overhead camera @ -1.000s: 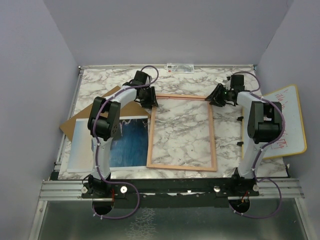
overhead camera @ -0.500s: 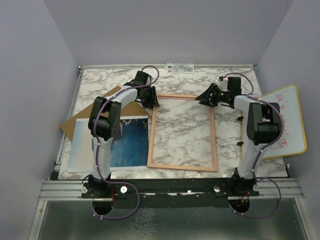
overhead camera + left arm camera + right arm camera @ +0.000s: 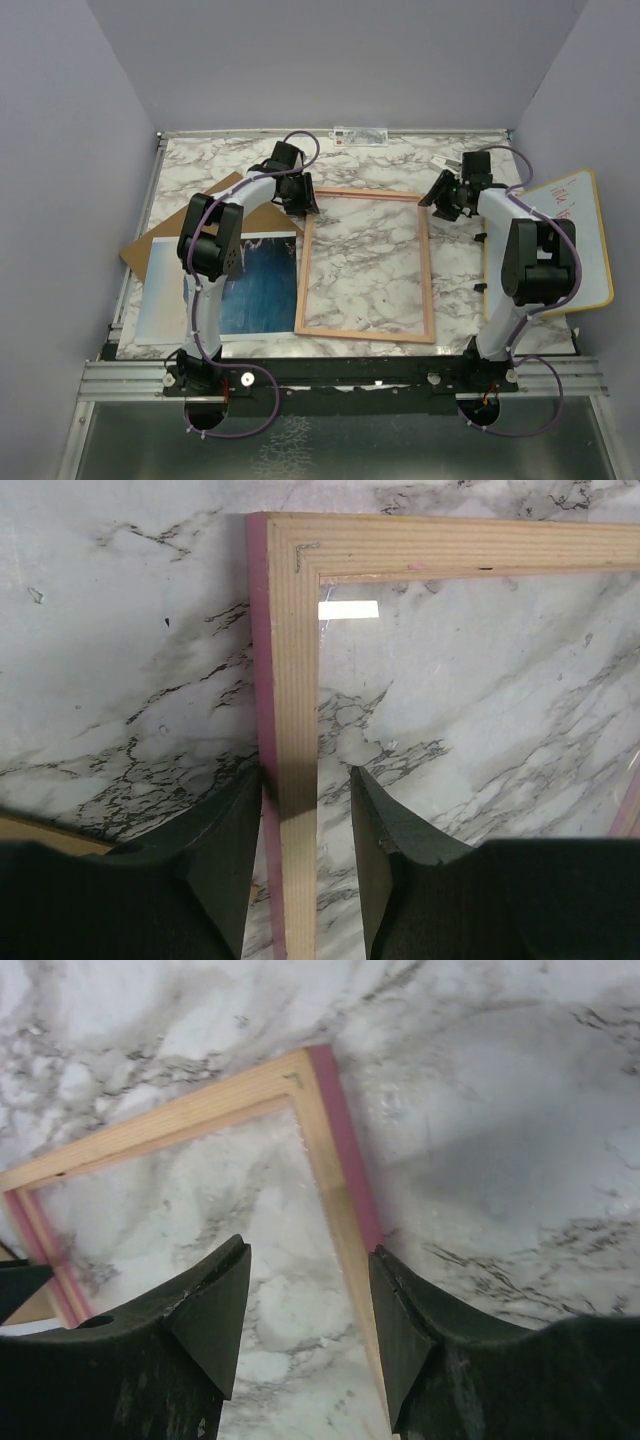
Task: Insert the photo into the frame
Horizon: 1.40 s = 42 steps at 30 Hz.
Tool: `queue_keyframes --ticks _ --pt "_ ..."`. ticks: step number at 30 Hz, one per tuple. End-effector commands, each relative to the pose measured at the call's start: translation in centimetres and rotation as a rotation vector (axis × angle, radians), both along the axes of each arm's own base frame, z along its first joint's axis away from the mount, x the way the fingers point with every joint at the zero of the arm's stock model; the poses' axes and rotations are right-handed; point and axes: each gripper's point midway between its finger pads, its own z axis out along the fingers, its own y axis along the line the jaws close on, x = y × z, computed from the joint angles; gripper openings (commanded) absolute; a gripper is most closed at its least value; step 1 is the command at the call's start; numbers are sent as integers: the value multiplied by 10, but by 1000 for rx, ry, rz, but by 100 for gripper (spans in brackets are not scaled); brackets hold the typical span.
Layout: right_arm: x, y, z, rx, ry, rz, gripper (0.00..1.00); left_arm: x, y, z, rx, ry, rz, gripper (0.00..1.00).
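Observation:
The frame (image 3: pixel 427 270) lies flat mid-table, wood back up, with marble showing through its pane. My left gripper (image 3: pixel 303 203) sits at its far left corner. In the left wrist view the gripper (image 3: pixel 307 772) straddles the left rail (image 3: pixel 290 660): one finger touches the pink outer edge, while a strip of marble shows between the rail and the other finger. My right gripper (image 3: pixel 438 203) hovers open by the far right corner, and that rail (image 3: pixel 330 1130) runs down beside one finger (image 3: pixel 400 1300), not held. The photo (image 3: pixel 255 290) lies left of the frame, partly under the left arm.
A brown backing board (image 3: pixel 150 245) lies under the photo at the left. A wood-edged whiteboard (image 3: pixel 585 255) with red writing overhangs the table's right edge beside the right arm. A small label strip (image 3: pixel 360 135) sits at the back edge. Purple walls close in three sides.
My right gripper has opened wider and drawn back to the right, off the frame's far rail. The left gripper has stayed at its corner.

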Motion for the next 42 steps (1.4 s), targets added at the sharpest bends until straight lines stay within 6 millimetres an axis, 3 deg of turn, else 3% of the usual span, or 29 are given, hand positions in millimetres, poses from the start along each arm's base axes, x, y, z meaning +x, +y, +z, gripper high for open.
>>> queue_keyframes --ticks 1,10,20,24,29,38,42 --pt "-36 -16 -19 -83 129 -26 56 7 3 6 39 -32 21 43" --pt "-108 10 -22 30 256 94 55 4 5 7 41 -27 26 43" --pt "-190 -2 -27 -90 462 86 48 3 4 9 37 -24 32 44" --pt "-212 0 -28 -85 503 92 46 2 4 8 36 -21 30 44" --pt "-221 5 -35 -79 506 128 44 0 2 8 29 -17 24 44" --pt "-202 -4 -52 -177 472 116 30 -2 0 15 26 -32 15 44" --pt "-197 -4 -52 -232 446 138 29 -3 1 20 30 -45 13 44"
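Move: The stretch of the frame's right rail I'm going for lies about 21 cm back from my right hand, almost in line with it, and some 6 cm lower. That rail's far corner is about 4 cm ahead and 2 cm left of the hand, its near corner some 37 cm back. A black clip on the whiteboard's edge sits about 22 cm back and 14 cm right. From my left hand, the stretch is roughly 22 cm back and 34 cm right. I bring my right hand back along the frame's right rail by about 21 cm, sinking 4 to 5 cm overall, and tip the fingers some 30 degrees until they point almost straight down. Over the last stretch I narrow them by about half, so the tips come to either side of the rail; a firm grip can't be made out. My left hand stays put, fingers still astride the far part of the left rail. ##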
